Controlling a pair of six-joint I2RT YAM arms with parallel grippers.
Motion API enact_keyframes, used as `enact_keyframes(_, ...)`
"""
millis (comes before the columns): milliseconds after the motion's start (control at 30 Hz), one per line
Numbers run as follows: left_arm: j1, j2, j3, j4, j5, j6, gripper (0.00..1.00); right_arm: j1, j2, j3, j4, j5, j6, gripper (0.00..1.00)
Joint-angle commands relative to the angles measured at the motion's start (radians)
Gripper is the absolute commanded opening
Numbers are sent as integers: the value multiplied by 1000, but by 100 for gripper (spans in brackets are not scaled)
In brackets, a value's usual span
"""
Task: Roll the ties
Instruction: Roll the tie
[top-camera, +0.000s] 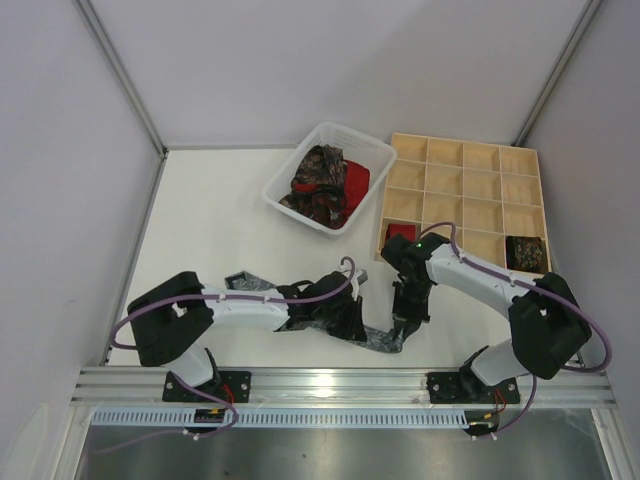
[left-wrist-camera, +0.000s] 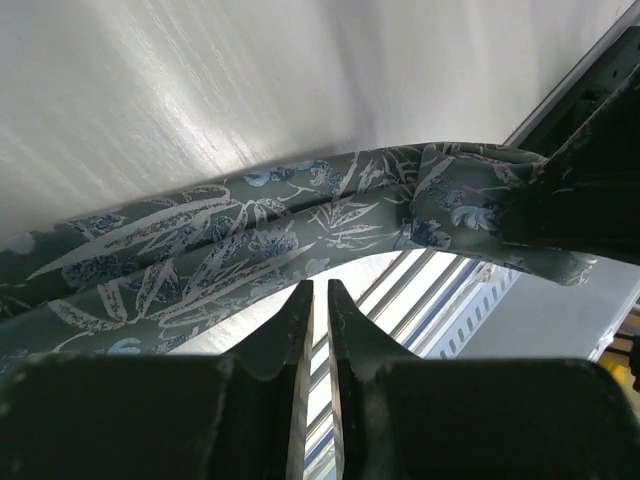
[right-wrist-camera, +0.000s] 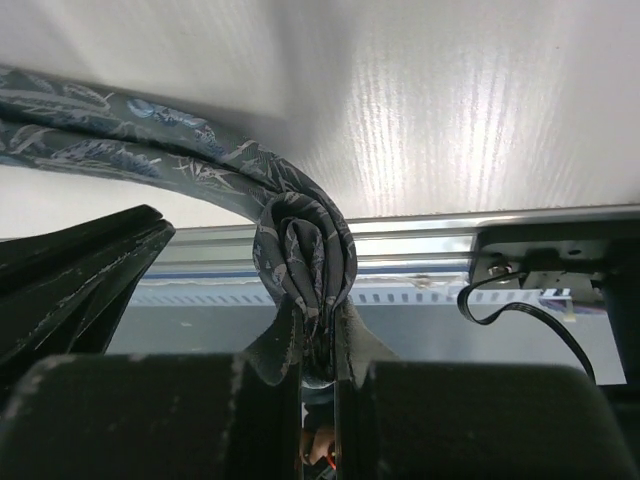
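Note:
A grey leaf-patterned tie (top-camera: 382, 343) lies along the near edge of the table between the two arms. My right gripper (top-camera: 405, 320) points down at its right end. In the right wrist view it (right-wrist-camera: 320, 300) is shut on a small tight roll of that tie (right-wrist-camera: 305, 245), and the rest of the strip trails off to the left. My left gripper (top-camera: 352, 320) sits close beside it. In the left wrist view its jaws (left-wrist-camera: 317, 288) stand almost together with only a thin slit between them and nothing in it. The tie (left-wrist-camera: 250, 235) runs across just beyond the tips.
A white basket (top-camera: 293, 160) at the back holds a dark paisley tie (top-camera: 318, 185) and a red one (top-camera: 355, 180). The wooden grid tray (top-camera: 463, 168) at the back right holds a dark rolled tie (top-camera: 526, 252). The metal rail (top-camera: 340, 382) runs along the near edge.

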Motion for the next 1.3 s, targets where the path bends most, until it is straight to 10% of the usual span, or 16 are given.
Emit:
enact_keyframes(0, -12, 24, 47, 66, 21, -28, 15, 37, 51, 19, -90, 51, 25, 0)
enact_keyframes(700, -95, 136, 47, 233, 65, -159, 12, 152, 157, 11, 27, -64, 145, 2)
enact_keyframes(1267, -107, 125, 8, 240, 56, -166, 12, 149, 117, 24, 47, -136, 131, 42)
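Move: The partly rolled end of the patterned tie is already in the right fingers, its middle about 2 cm below that hand. It is to be set down near the table's front edge, some 4 cm back, 3 cm left and 4 cm below. From the left hand the roll is about 9 cm right and roughly level in depth; the flat tail's far end is some 28 cm left and 14 cm ahead. The red rolled tie stands about 26 cm ahead of the right hand and 2 cm right of it. The tie's roll is carried back about 4 cm and down by the right hand, which then shifts nearly 3 cm left towards the left fingers and opens partway, loosening its pinch while the tips stay around the roll. Meanwhile the left hand slides right and back, about 5 cm in all, dipping slightly; its nearly shut tips come onto the tie right beside the roll. ##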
